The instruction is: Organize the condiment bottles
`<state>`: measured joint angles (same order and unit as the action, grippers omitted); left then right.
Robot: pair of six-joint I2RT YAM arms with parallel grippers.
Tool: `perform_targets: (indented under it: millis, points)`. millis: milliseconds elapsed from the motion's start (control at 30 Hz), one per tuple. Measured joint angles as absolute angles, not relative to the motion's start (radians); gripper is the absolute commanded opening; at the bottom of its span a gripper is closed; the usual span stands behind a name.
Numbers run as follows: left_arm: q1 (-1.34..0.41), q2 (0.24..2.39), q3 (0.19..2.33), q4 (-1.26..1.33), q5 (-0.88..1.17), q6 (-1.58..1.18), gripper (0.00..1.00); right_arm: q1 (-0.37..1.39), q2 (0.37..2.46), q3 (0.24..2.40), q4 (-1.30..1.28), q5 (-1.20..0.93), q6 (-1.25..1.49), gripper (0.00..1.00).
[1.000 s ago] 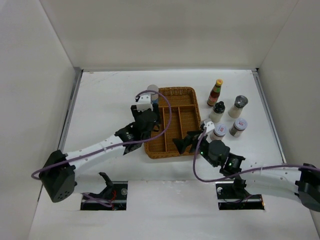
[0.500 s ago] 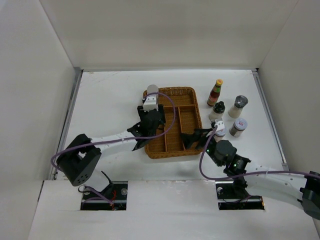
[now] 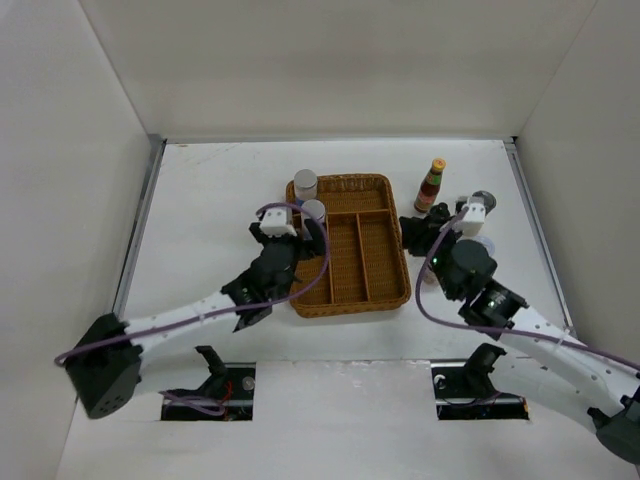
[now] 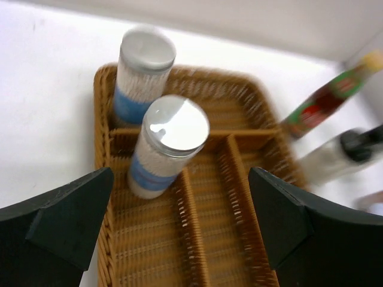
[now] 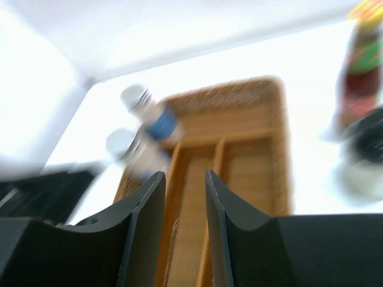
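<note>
Two white condiment bottles with blue labels stand in the wicker tray [image 3: 350, 305]: one [image 3: 313, 210] [image 4: 167, 143] in the left compartment, one [image 3: 305, 183] [image 4: 140, 72] at the back left corner. My left gripper [image 3: 305, 240] [image 4: 185, 227] hangs open just short of the nearer bottle, touching nothing. The slim red bottle [image 3: 431, 185] [image 4: 323, 98] and the black-capped bottle [image 4: 353, 149] [image 5: 365, 143] stand right of the tray. My right gripper [image 3: 415, 232] [image 5: 182, 176] is beside them, its jaws drawn close with nothing between them.
A grey-lidded shaker [image 3: 480, 205] stands at the far right, and a jar [image 3: 480, 245] shows partly behind my right arm. The tray's middle and right compartments [image 3: 375, 250] hold nothing. White walls enclose the table on three sides.
My left gripper has opened, let go of the white bottle in the tray's left compartment and drawn back. My right arm has swung from the tray's front to its right side, its jaws now closer together.
</note>
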<state>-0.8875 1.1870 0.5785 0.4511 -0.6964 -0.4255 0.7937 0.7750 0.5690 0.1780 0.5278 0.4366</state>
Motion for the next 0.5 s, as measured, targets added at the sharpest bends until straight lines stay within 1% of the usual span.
perform_targets:
  millis: [33,67,133,167,200,267,333,400,500]
  points:
    - [-0.896,1.118,0.55,0.474,-0.696,-0.426,1.0,0.756,0.797,0.611,0.154,0.536,0.434,0.46]
    - [-0.901,1.048,0.516,0.498,-0.696,-0.426,1.0,0.714,0.828,0.652,0.13,0.545,0.432,0.57]
    - [-0.902,0.914,0.446,0.545,-0.708,-0.429,1.0,0.641,0.888,0.708,0.099,0.565,0.426,0.84]
    - [-0.902,0.847,0.405,0.566,-0.721,-0.433,1.0,0.607,0.92,0.723,0.087,0.573,0.42,0.92]
    - [-0.902,0.788,0.362,0.587,-0.737,-0.44,1.0,0.569,0.957,0.73,0.071,0.577,0.415,0.96]
    - [-0.902,0.691,0.273,0.615,-0.785,-0.467,1.0,0.506,1.024,0.731,0.033,0.579,0.41,1.0]
    - [-0.898,0.636,0.194,0.631,-0.835,-0.499,1.0,0.453,1.09,0.731,-0.005,0.577,0.405,1.0]
    - [-0.873,0.628,0.128,0.64,-0.875,-0.529,1.0,0.41,1.144,0.731,-0.033,0.575,0.403,1.0]
    - [-0.803,0.675,0.075,0.657,-0.897,-0.561,1.0,0.364,1.203,0.735,-0.059,0.561,0.398,1.0]
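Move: The black-capped bottle stands some 11 cm ahead of the right hand, 11 cm to its right and about 18 cm below. The sauce bottle is about 10 cm beyond that bottle, the clear jar some 10 cm to the right of it and 3 cm farther out; the near white-lidded jar lies about 10 cm closer in. From the left hand the black-capped bottle is roughly 6 cm ahead, 33 cm right and 11 cm below. Towards the black-capped bottle the right hand swings about 12 cm right and 8 cm forward, first level, then dropping some 11 cm, its fingers spreading wide while the wrist tips down and turns clockwise some 25 degrees; it stays clear above. The left hand, empty and open, withdraws from the tray, about 13 cm left and slightly back, rising and then sinking. ##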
